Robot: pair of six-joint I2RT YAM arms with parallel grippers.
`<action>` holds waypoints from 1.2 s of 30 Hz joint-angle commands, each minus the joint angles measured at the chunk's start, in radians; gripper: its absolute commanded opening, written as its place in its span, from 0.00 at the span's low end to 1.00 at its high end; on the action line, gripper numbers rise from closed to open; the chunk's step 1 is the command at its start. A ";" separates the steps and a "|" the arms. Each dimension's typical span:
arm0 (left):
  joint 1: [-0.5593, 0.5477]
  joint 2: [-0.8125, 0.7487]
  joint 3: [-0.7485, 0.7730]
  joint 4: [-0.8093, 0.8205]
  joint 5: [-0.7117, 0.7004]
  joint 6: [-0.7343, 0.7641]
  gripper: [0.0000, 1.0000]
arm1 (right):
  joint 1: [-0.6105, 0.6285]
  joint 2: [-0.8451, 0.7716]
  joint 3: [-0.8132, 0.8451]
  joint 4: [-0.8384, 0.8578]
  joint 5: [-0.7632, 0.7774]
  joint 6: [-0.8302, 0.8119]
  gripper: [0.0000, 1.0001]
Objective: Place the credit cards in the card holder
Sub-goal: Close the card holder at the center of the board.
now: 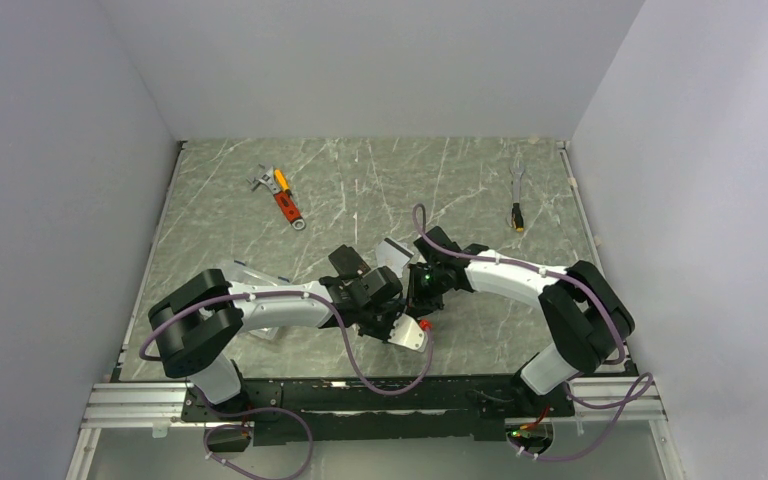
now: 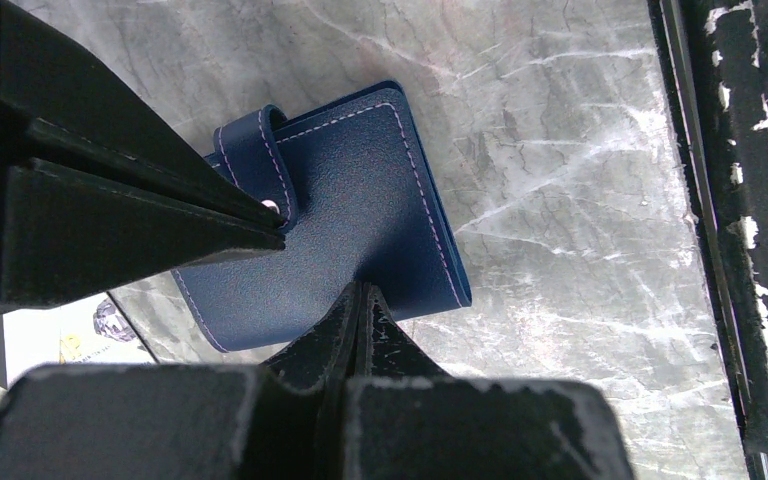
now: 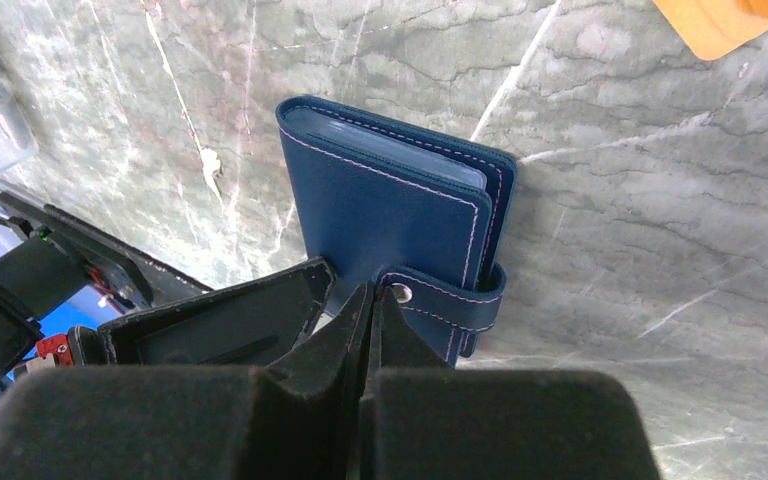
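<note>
The card holder (image 2: 360, 190) is a navy-blue wallet lying folded shut on the marble table, its snap tab (image 3: 450, 305) wrapped over the edge. Greyish pockets show along its open side (image 3: 400, 150). My left gripper (image 2: 362, 292) is shut, its tips resting on the cover with nothing between them. My right gripper (image 3: 372, 295) is shut too, its tip against the snap tab. In the top view both grippers (image 1: 405, 295) meet over the holder and hide it. A corner of the orange card (image 3: 720, 20) lies nearby. A silver-white card (image 1: 409, 336) lies just behind the grippers.
A clear plastic box (image 1: 245, 275) sits under the left arm. An orange-handled wrench (image 1: 282, 195) lies at the back left and a small tool (image 1: 517, 200) at the back right. The table's black near rail (image 2: 740, 200) runs close beside the holder.
</note>
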 commanded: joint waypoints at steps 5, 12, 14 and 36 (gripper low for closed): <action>-0.002 -0.006 -0.012 -0.036 -0.017 0.015 0.00 | -0.003 0.002 -0.012 0.042 -0.011 0.006 0.00; -0.002 -0.015 -0.017 -0.035 -0.023 0.016 0.00 | -0.004 0.001 0.095 -0.123 0.055 -0.048 0.32; -0.002 -0.017 -0.017 -0.035 -0.024 0.019 0.00 | -0.004 -0.001 0.144 -0.199 0.096 -0.074 0.42; -0.002 -0.026 -0.011 -0.038 -0.026 0.020 0.00 | 0.096 0.157 0.358 -0.473 0.261 -0.095 0.40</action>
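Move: The card holder's strap snap lies right under the right fingertips, perhaps 1 cm below the hand point. The holder's middle is only 1 cm to the left, level fore and aft. The orange cards lie about 9 cm ahead and 3 cm to the right of this hand, the white cards about 10 cm ahead and 4 cm to its left. From the left fingertips the snap is some 3 cm ahead, 4 cm to the right and 1 cm down. Up off the strap and slightly forward, the right hand lifts about 2.5 cm while its shut fingers open to nearly half. It then eases back and sinks about 1.5 cm, drifting 1.5 cm to the right and tilting some 20 degrees so the fingers point nearly straight down astride the strap's end. The left hand stays put, its closed tips still holding down the holder's cover. ##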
